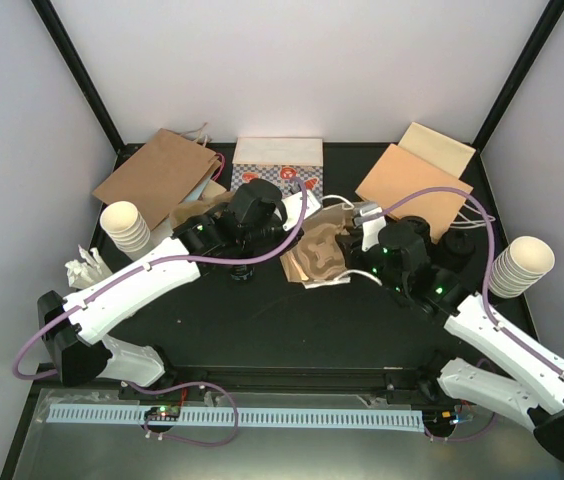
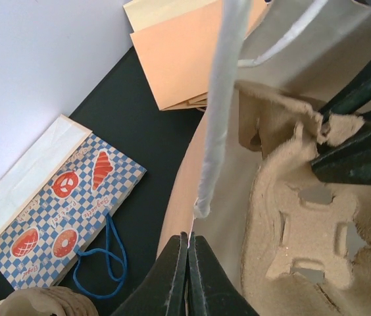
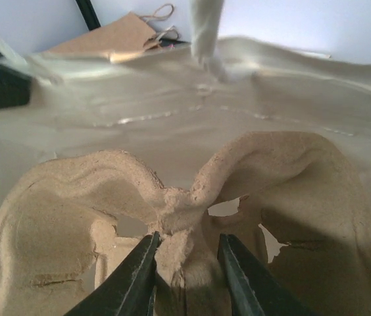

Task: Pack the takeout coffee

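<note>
A brown paper bag (image 1: 312, 262) with white twisted handles (image 2: 218, 112) lies open at the table's centre between both arms. Inside it sits a brown pulp cup carrier (image 3: 271, 178) (image 2: 304, 224). My left gripper (image 2: 187, 238) (image 1: 307, 215) is shut on the bag's thin rim. My right gripper (image 3: 187, 237) (image 1: 354, 238) reaches into the bag, its jaws closed round the carrier's centre post. Dark round shapes beside the right arm (image 1: 459, 245) look like the takeout coffee, black against the black table and partly hidden.
Stacks of cream paper cups stand at the left (image 1: 125, 225) and right (image 1: 522, 265). Along the back lie a flat brown bag (image 1: 157, 175), a checkered baguette bag (image 1: 277, 170) (image 2: 60, 197) and tan bags (image 1: 417, 180) (image 2: 185, 52). White plastic cutlery (image 1: 87, 268) stands far left.
</note>
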You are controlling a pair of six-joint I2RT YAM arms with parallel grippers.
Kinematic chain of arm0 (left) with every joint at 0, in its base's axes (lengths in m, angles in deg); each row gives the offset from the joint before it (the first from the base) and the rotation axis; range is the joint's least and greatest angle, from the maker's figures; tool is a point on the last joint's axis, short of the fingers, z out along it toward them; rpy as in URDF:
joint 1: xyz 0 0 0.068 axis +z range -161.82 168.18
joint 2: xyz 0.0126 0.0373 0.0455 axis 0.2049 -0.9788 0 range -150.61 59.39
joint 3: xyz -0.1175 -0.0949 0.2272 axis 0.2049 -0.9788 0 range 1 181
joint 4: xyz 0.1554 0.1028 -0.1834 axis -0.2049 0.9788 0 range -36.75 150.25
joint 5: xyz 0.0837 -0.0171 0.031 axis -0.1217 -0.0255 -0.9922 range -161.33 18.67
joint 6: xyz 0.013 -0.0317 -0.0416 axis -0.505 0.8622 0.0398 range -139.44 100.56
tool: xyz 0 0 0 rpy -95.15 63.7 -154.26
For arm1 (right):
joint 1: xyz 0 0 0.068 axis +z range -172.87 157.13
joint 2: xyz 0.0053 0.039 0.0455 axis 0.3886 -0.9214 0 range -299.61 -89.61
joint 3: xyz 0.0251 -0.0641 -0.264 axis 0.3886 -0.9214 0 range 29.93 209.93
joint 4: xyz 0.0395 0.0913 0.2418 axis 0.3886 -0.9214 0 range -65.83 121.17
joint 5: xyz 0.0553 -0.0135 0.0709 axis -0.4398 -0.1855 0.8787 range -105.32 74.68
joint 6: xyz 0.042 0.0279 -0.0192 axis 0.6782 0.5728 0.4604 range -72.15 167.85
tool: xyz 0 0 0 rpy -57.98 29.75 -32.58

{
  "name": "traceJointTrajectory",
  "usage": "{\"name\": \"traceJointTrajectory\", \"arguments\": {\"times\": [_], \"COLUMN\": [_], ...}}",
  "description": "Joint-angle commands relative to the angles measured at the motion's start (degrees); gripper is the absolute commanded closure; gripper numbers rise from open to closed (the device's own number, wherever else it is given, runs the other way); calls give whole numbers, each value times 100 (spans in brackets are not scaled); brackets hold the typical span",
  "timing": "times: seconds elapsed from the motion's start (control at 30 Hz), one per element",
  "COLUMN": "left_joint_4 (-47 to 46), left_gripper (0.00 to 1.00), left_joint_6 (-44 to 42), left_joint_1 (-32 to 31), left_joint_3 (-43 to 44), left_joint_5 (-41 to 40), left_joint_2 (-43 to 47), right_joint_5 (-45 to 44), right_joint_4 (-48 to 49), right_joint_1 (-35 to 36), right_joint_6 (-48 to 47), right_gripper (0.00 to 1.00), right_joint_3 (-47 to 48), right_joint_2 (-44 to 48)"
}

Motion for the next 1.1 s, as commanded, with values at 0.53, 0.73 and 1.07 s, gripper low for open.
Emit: {"name": "traceJointTrajectory", "arguments": {"times": [0.53, 0.73, 1.07], "left_joint_4": [-49, -40, 1], "left_gripper": [98, 98, 98], "left_joint_6": [554, 627, 265], "left_joint_1": [-494, -691, -916], "left_joint_3": [271, 285, 202], "left_joint_5": [39, -266, -855], "left_joint_2": [-95, -90, -121], "right_joint_5": [-335, -640, -759], "right_joint_4": [1086, 885, -10], "right_joint_1": [328, 397, 402], "right_joint_6": [-295, -233, 29], "right_gripper": [75, 75, 75], "right_joint_3": [-989, -962, 36], "right_joint_2": [-222, -417, -1091]}}
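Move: The right hand holds the cup carrier by its middle ridge at the paper bag's open mouth. The bag's middle lies about 13 cm below it, 2 cm left and 1 cm ahead. From that hand, the checkered box is some 12 cm left and 14 ahead, the nearer black cup about 15 right and 2 ahead. The left hand pinches the bag's rim; the bag's middle is roughly 5 cm to its right, level fore and aft, 16 below. Down into the open paper bag goes the right hand, about 8 cm, still pinching the cup carrier's middle ridge and rolling some 10 degrees so its left side dips, with only a slight forward creep at the end. The left hand, fingers kept shut on the bag's rim, draws that edge back and to the right by roughly 4 cm, away from the checkered box. ##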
